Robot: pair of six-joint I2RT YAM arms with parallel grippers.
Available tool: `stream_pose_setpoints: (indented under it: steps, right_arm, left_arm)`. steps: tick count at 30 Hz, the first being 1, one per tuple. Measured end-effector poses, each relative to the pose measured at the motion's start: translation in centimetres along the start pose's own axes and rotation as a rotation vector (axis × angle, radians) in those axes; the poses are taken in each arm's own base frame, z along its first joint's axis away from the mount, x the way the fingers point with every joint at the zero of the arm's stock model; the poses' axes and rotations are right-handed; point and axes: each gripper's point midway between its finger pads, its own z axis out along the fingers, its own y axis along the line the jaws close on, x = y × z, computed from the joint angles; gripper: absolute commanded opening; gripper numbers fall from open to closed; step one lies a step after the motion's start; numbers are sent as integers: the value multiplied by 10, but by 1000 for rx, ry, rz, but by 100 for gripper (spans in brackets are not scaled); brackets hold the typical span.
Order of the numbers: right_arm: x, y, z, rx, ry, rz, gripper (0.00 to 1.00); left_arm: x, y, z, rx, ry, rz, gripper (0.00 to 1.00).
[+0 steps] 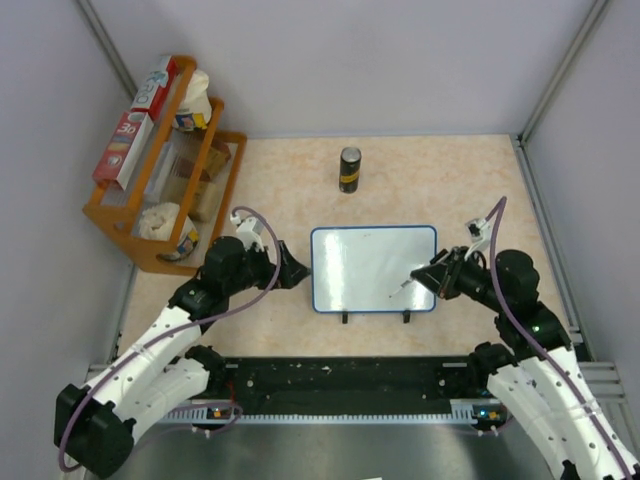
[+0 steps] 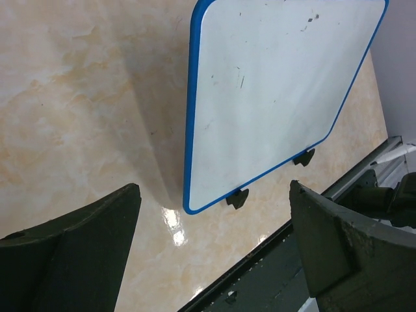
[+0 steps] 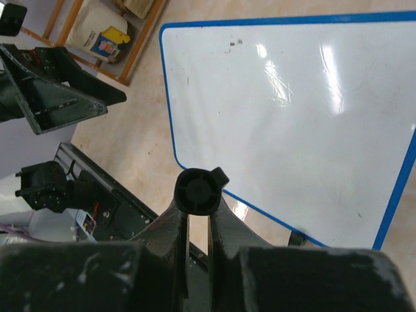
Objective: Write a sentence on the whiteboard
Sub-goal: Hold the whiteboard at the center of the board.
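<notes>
The whiteboard (image 1: 372, 268) lies flat mid-table, blue-rimmed, its two black feet on the near edge. No sentence shows on it, only a few faint specks (image 2: 242, 81). My left gripper (image 1: 292, 270) stands open just off the board's left edge, holding nothing; in the left wrist view (image 2: 214, 195) the board's near left corner (image 2: 195, 201) lies between its spread fingers. My right gripper (image 1: 436, 276) is shut on a marker (image 1: 405, 288) whose tip slants down to the board's near right area. The right wrist view shows the marker's black end (image 3: 198, 190) pinched at the fingertips (image 3: 198, 209), over the whiteboard's (image 3: 292, 117) near edge.
A wooden rack (image 1: 130, 225) with boxes and tubs stands at the back left. A dark can (image 1: 349, 169) stands behind the board. A black rail (image 1: 340, 378) runs along the table's near edge. Grey walls close in on three sides.
</notes>
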Motion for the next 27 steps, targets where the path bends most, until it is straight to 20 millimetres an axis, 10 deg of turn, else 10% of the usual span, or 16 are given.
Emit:
stream_pose_setpoints:
  steps: [16, 27]
  right_arm:
    - [-49, -11, 77, -51, -67, -39, 0]
    - [-57, -6, 72, -58, -109, -73, 0]
  left_arm:
    - [-44, -16, -1, 195, -41, 81, 99]
    - [-43, -12, -5, 258, -91, 88, 99]
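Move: Just beyond the left hand's open fingers is the whiteboard's left edge, about 4 cm to the right and 11 cm below; the board's center lies level with the hand, some 17 cm right. From the right hand, already holding the marker, the center is about 2 cm ahead, 9 cm left and 12 cm below. Of that center, the black can stands some 24 cm farther out and 6 cm left, the right foot 12 cm nearer and 8 cm right. Sweeping forward about 9 cm and a little left above the right half of the whiteboard, the right hand carries the marker towards the board's far edge, slowing to a near stop and easing back slightly at the end, fingers still shut. The open left hand lifts some 4 cm and edges 2 cm forward beside the left edge, its fingers tipping up and turning clockwise roughly 10 degrees. ##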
